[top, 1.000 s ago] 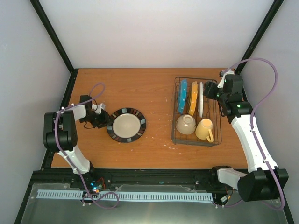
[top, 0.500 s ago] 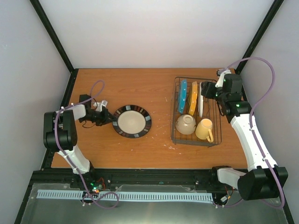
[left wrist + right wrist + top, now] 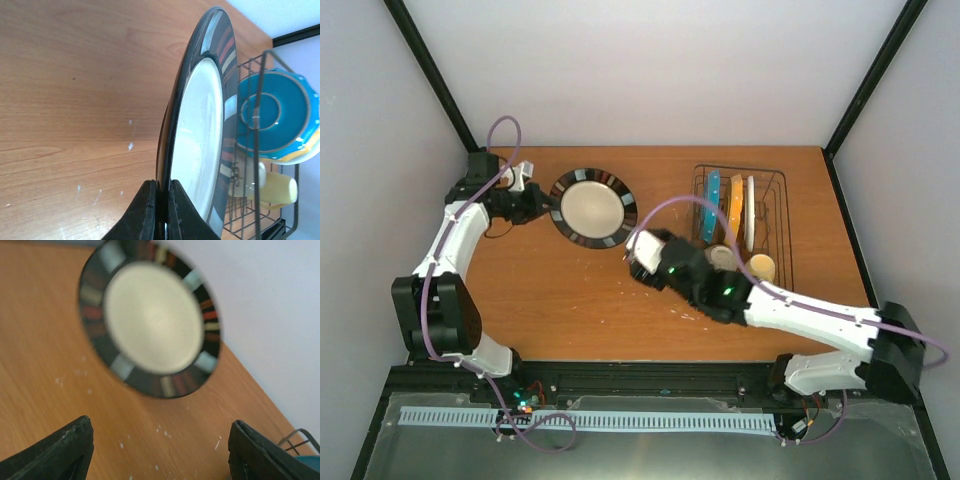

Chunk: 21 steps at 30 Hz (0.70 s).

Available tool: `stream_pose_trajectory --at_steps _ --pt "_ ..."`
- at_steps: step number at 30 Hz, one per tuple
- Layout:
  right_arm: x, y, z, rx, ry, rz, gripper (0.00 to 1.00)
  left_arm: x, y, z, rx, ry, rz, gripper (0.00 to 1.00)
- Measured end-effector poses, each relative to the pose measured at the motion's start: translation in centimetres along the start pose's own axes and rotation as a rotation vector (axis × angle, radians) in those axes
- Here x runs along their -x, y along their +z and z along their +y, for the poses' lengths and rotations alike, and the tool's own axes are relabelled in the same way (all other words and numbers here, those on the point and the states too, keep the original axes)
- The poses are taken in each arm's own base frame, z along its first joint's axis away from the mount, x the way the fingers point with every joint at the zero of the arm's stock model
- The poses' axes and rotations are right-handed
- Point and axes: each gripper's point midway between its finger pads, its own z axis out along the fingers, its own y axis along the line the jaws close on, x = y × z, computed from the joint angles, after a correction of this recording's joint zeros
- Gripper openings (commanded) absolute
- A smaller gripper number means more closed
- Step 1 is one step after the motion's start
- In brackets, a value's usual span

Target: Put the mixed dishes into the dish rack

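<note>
A plate with a cream centre and a black striped rim [image 3: 593, 208] [image 3: 150, 317] is held at the back of the table, left of the dish rack [image 3: 778, 240]. My left gripper [image 3: 548, 205] [image 3: 162, 192] is shut on the plate's [image 3: 200, 130] left rim. My right gripper [image 3: 634, 250] [image 3: 160, 455] hangs open and empty over the table's middle, facing the plate from the near side. In the rack stand a teal plate [image 3: 711, 207] [image 3: 272, 115], an orange-yellow plate [image 3: 733, 210] and a white plate [image 3: 750, 212]. The cream bowl [image 3: 723, 257] and yellow mug [image 3: 763, 267] [image 3: 280, 190] sit in the rack's near half.
My right arm [image 3: 790, 310] stretches across the rack's near left corner and hides part of the bowl. Black frame posts [image 3: 470, 190] and grey walls close the table on the left, right and back. White specks [image 3: 185, 420] mark the wood.
The left gripper shut on the striped plate's rim and carried it from the table's left middle toward the back. The right arm swung from the rack's far right to the table's middle.
</note>
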Motion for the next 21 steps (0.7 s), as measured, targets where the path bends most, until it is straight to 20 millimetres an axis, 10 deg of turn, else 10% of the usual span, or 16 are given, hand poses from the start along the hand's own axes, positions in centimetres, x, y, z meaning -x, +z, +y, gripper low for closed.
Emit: stream_pose_trajectory --at_steps 7,21 --pt "-4.8 3.2 5.8 -0.039 -0.343 0.119 0.76 0.0 -1.8 -2.9 -0.011 -0.015 -0.002 0.01" --pt "-3.6 9.2 7.4 -0.119 -0.518 0.1 0.76 -1.7 -4.2 -4.5 -0.014 -0.042 0.004 0.01"
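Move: The black-rimmed plate, its left rim already pinched in the left hand, has its middle about 9 cm to the right of that hand, 2 cm ahead and 4 cm below. From the open right hand that middle lies some 13 cm ahead, 16 cm left and 11 cm down. In the rack, counted from the right hand, the white bowl is about 5 cm ahead and 15 right, the blue plate 16 ahead and 13 right, and the mug 3 ahead and 24 right, all 16 to 20 cm lower. The black-rimmed plate is brought to meet the right hand: the left hand keeps its pinch on the rim and eases it about 5 cm up and a little back. The right hand drops quickly, then slides left, some 9 cm down and 8 cm left in all, rolling about 30 degrees so its left side dips, fingers wide open at the plate's near right rim. ##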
